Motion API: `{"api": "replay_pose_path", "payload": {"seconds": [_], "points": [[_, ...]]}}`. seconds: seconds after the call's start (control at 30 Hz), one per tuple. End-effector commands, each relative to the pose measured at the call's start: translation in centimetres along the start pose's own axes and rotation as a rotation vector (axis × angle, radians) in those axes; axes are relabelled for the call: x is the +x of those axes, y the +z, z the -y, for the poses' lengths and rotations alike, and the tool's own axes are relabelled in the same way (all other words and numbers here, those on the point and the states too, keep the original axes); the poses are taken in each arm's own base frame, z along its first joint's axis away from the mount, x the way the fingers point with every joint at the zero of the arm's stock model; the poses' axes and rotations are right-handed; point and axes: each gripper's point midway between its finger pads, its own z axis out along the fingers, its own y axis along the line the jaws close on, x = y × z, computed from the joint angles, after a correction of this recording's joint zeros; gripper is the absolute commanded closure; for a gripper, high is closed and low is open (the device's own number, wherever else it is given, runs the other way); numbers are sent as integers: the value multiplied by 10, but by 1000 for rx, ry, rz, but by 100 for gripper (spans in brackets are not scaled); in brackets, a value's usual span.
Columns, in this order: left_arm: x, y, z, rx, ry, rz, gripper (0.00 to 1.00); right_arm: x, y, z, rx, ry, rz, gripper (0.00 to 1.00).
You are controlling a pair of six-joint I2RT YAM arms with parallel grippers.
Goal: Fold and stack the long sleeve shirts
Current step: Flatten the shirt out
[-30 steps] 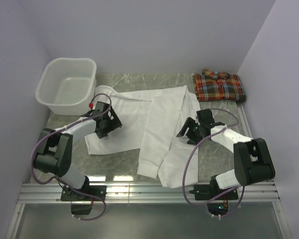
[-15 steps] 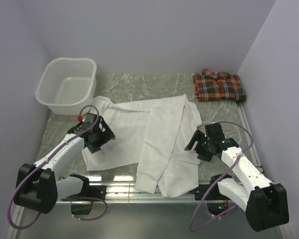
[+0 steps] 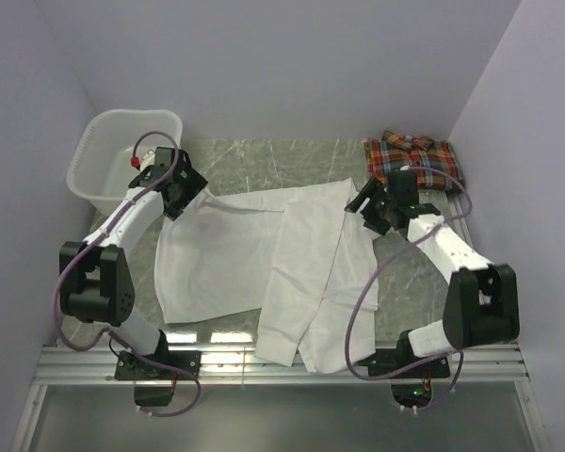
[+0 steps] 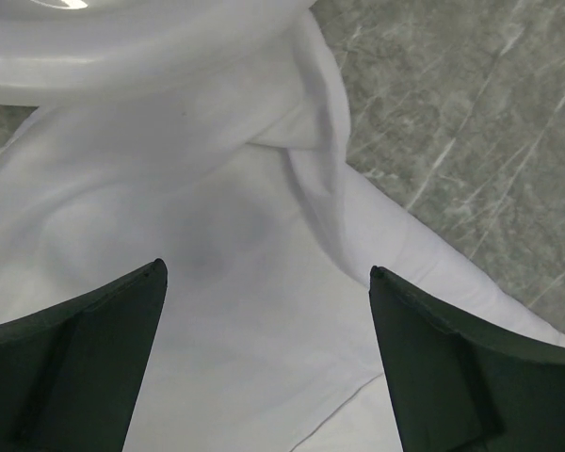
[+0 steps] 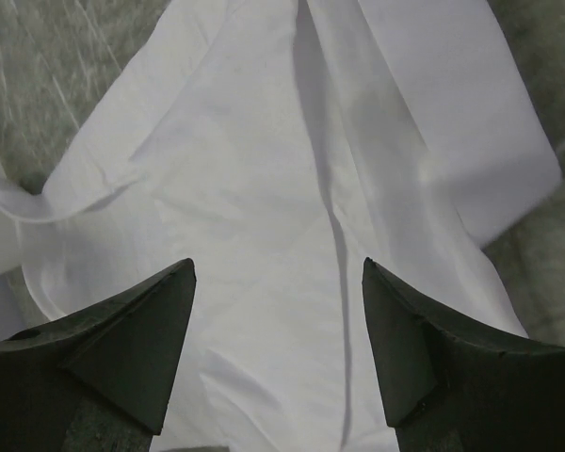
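The white long sleeve shirt (image 3: 254, 254) lies spread and rumpled across the middle of the table, one sleeve folded over its right half. The plaid long sleeve shirt (image 3: 412, 162) sits folded at the back right corner. My left gripper (image 3: 183, 200) hovers open over the white shirt's collar (image 4: 292, 141) at its far left, right beside the basket. My right gripper (image 3: 367, 205) hovers open over the shirt's far right part. In both wrist views only white cloth (image 5: 264, 188) shows between the fingers, and nothing is gripped.
A white plastic laundry basket (image 3: 92, 162) stands at the back left; its rim (image 4: 151, 47) is close above my left fingers. Bare marble table (image 3: 292, 155) shows behind the shirt. A metal rail (image 3: 282, 363) runs along the near edge.
Both arms swung from the shirt's near half to its far edge. The white shirt now lies a little nearer than a second ago.
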Motion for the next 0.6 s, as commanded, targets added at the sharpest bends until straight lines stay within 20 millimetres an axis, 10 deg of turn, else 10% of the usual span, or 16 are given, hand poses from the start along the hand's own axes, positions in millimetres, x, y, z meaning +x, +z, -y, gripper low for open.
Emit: {"api": "replay_pose_path", "payload": {"seconds": [0.0, 0.23, 0.57], "points": [[-11, 0, 15, 31, -32, 27, 6, -26, 30, -23, -75, 63, 42, 22], [-12, -9, 3, 14, -18, 49, 5, -15, 80, 18, 5, 186, -3, 22], [-4, -11, -6, 8, -60, 40, 5, 32, 48, 117, 310, 217, -73, 19]]}}
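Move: The right hand, open, hangs about 10 cm above the shirt's right side, whose middle is roughly 1 cm ahead and 4 cm to its right. The shirt's top right corner lies some 15 cm ahead and 2 cm left. The folded plaid stack is about 20 cm ahead and 14 cm right. From the left hand, the shirt's right side lies some 46 cm right, 4 cm back and 12 cm down. Down about 9 cm onto the shirt's right side comes the right hand, carrying on forward some 4 cm at first. It then sweeps to the right and slightly back, about 4 cm, with open fingertips pressing on the cloth and dragging it outward. The wrist tips about 10 degrees further down and turns clockwise about as much. ##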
